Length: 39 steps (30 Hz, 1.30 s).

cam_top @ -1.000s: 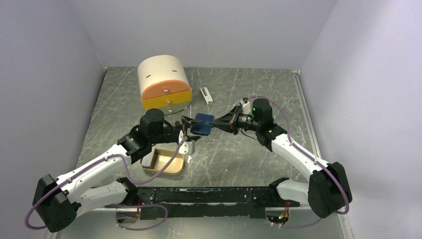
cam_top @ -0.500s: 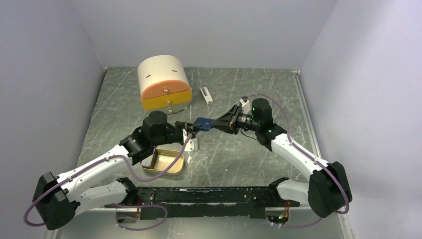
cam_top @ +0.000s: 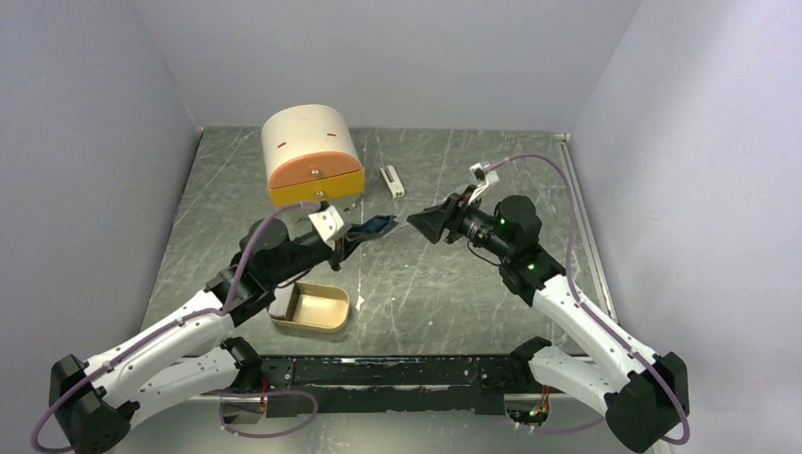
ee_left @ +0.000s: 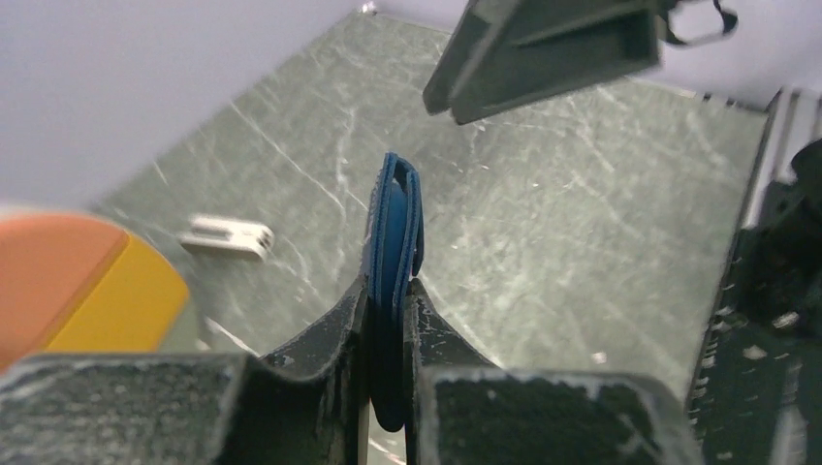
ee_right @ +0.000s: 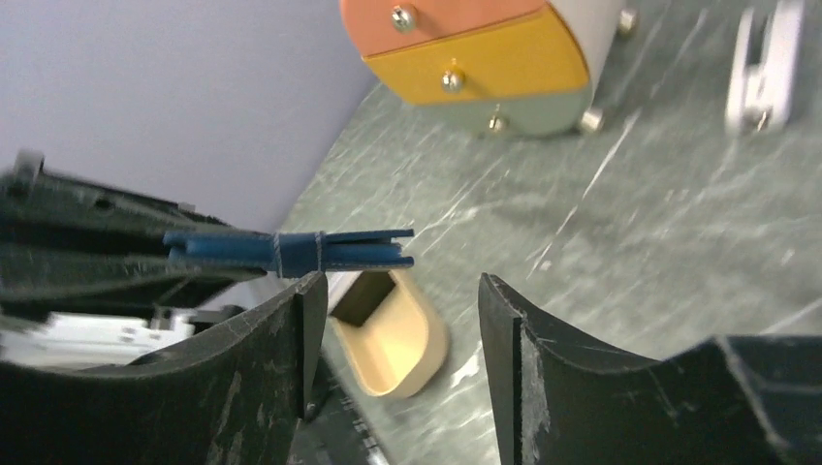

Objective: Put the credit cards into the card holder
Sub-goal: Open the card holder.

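The card holder [cam_top: 380,225] is a navy-blue wallet, folded shut and held edge-on above the table. My left gripper [cam_top: 365,230] is shut on its near end; in the left wrist view the card holder [ee_left: 397,228] stands upright between the left gripper's [ee_left: 390,295] dark fingers. My right gripper [cam_top: 417,224] hangs open just right of it, apart from it. In the right wrist view the card holder [ee_right: 291,250] floats level above and left of the right gripper's [ee_right: 397,286] spread jaws. No credit cards show in any view.
A tan rounded tin [cam_top: 310,305] lies open by the left arm, also the tin [ee_right: 393,339] in the right wrist view. A cream drawer box [cam_top: 312,156] with orange and yellow fronts stands at the back left. A small white bar [cam_top: 392,180] lies beside it.
My left gripper shut on the card holder and carried it slightly left and up. My right gripper let go of it, opened and drew back to the right.
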Tool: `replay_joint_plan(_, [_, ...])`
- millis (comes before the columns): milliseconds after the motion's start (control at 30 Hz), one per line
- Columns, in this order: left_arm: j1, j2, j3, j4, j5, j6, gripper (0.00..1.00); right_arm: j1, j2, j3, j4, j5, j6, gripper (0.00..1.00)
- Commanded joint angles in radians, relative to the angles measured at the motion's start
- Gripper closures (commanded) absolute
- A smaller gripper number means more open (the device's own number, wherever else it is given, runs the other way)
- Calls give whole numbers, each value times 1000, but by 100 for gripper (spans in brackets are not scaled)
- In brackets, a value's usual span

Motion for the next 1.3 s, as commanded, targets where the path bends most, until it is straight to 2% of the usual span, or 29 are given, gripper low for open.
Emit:
replay_joint_plan(0, [45,44,80,-86,-77,-356,91,67,-37,-79,239,115,-343,38])
replay_joint_plan(67, [90,91,142,-178,-20,-438,91,109,-30,-96,293,132,-447,38])
replay_joint_plan(167, [138,118,194,-223,75,-573,91,170,-2,-90,333,141,-566,40])
replay_joint_plan(333, [202,83,183,-179,179,-737,91,313,14,-125,453,198,-776,41])
replay_joint_plan(500, [215,71,193,-193,235,-796,91,430,66,-107,450,284,-944,42])
replay_joint_plan(900, [216,68,188,-202,379,-816,91,497,122,-131,524,463,-1033,49])
replay_joint_plan(1267, [217,63,210,-240,414,-806,91,497,133,-111,481,500,-1032,61])
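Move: My left hand already grips the closed card holder, whose middle lies about 4 cm right and 2 cm ahead of its hand point, level with it. From my empty right hand the holder is some 9 cm left and 1 cm back, at the same height, with the white stapler about 23 cm ahead, 6 cm left and 18 cm down. The gold card tray is roughly 13 cm left, 6 cm back and 18 cm below my left hand. I bring my right hand about 8 cm left and some 3 cm back to the holder's snap side, rolling it about 60 degrees so its top leans back towards me, then partly close its open fingers around the snap tab. My left hand keeps its pinch, dips forward about 3 cm and returns, rolling some 50 degrees top-forward. ##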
